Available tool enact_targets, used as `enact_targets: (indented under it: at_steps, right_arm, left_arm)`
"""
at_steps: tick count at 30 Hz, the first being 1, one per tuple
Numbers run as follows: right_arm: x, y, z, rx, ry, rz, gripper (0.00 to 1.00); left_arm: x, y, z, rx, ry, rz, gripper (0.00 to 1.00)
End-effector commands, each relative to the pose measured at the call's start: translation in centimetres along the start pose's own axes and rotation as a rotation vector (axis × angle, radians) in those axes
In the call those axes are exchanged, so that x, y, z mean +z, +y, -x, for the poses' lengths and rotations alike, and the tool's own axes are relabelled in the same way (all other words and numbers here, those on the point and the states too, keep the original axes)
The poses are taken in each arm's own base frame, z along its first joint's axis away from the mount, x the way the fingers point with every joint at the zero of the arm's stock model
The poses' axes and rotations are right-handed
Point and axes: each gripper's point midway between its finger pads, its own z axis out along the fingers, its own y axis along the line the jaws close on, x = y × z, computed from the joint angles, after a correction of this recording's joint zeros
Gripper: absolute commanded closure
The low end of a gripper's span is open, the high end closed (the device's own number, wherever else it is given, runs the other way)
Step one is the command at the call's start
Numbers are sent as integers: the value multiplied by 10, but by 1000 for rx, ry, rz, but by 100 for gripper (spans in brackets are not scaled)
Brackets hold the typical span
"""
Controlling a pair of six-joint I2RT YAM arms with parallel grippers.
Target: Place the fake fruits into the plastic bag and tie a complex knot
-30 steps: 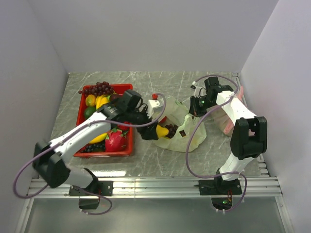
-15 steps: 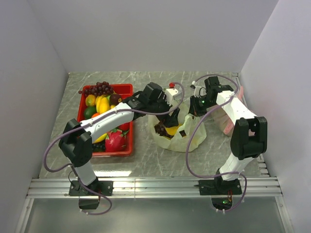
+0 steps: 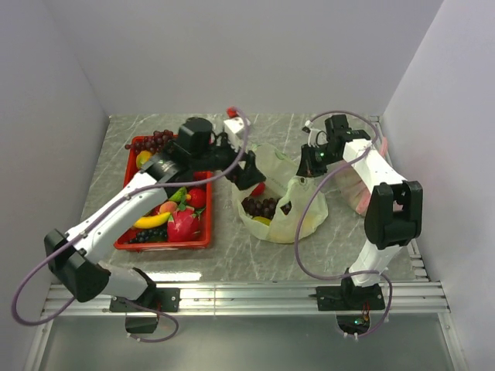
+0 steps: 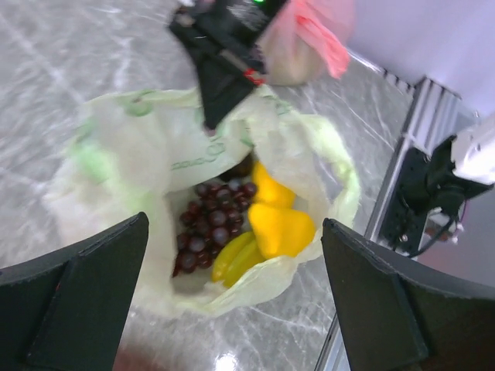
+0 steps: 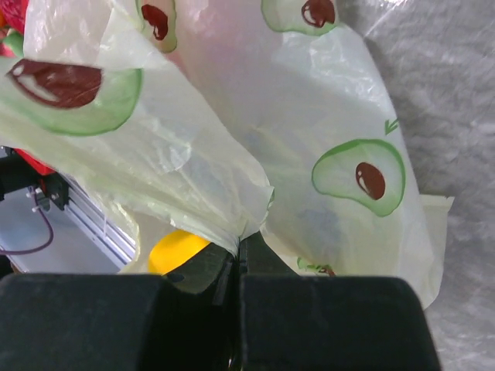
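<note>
The plastic bag (image 3: 288, 210) lies open in the middle of the table, pale green with avocado prints (image 5: 360, 176). Inside it lie purple grapes (image 4: 211, 226), a yellow mango (image 4: 283, 229) and a banana (image 4: 234, 259). My left gripper (image 3: 249, 175) hovers above the bag's left rim, open and empty (image 4: 234, 232). My right gripper (image 3: 312, 164) is shut on the bag's far right rim (image 5: 240, 246) and holds it up. More fake fruits fill the red basket (image 3: 203, 241): grapes (image 3: 155, 142), a banana (image 3: 151, 220), a dragon fruit (image 3: 184, 225) and a red apple (image 3: 198, 197).
A pink bag (image 3: 362, 193) lies by the right wall, behind my right arm. The basket stands left of the plastic bag. Side walls close in the marble table (image 3: 247, 259), and a metal rail (image 3: 247, 294) runs along its near edge.
My left gripper carried a yellow mango over the bag, opened fully and let it go, then drew back up and left. The right gripper stayed shut on the rim.
</note>
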Motion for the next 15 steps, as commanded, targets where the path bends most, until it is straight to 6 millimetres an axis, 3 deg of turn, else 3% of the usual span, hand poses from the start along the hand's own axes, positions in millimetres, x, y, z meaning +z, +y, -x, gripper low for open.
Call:
enact_targets:
  at_steps: [1,7,15]
  right_arm:
    - [-2,6,26,-48,-63,13,100]
    - [7,7,31,-51,-47,20,100]
    - [18,19,36,-71,-37,32,100]
  left_arm:
    - [-19,29,-11,-107,21,52,1]
    - [-40,52,-13,-80,33,129,1]
    - [-51,81,-25,-235,33,171,1]
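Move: Off to the open left hand's left is the red tray of fruits, its middle about 26 cm left, 5 cm ahead and some 27 cm below; the orange-red fruit near its far right corner lies about 16 cm left, 13 cm ahead. The plastic bag's middle is roughly 7 cm right of this hand, 2 cm ahead and 23 cm lower. From the right hand, shut on the rim, the bag's middle is about 8 cm left, 6 cm back and 7 cm below. Swinging away from above the plastic bag, the empty left hand goes some 8 cm left and 4 cm forward towards the red tray, sinking about 3 cm after the start and turning some 10 degrees counter-clockwise, fingers still wide open. The right hand keeps its pinch on the rim and draws it about 2 cm forward, then 2 cm left, over the bag's far side. ##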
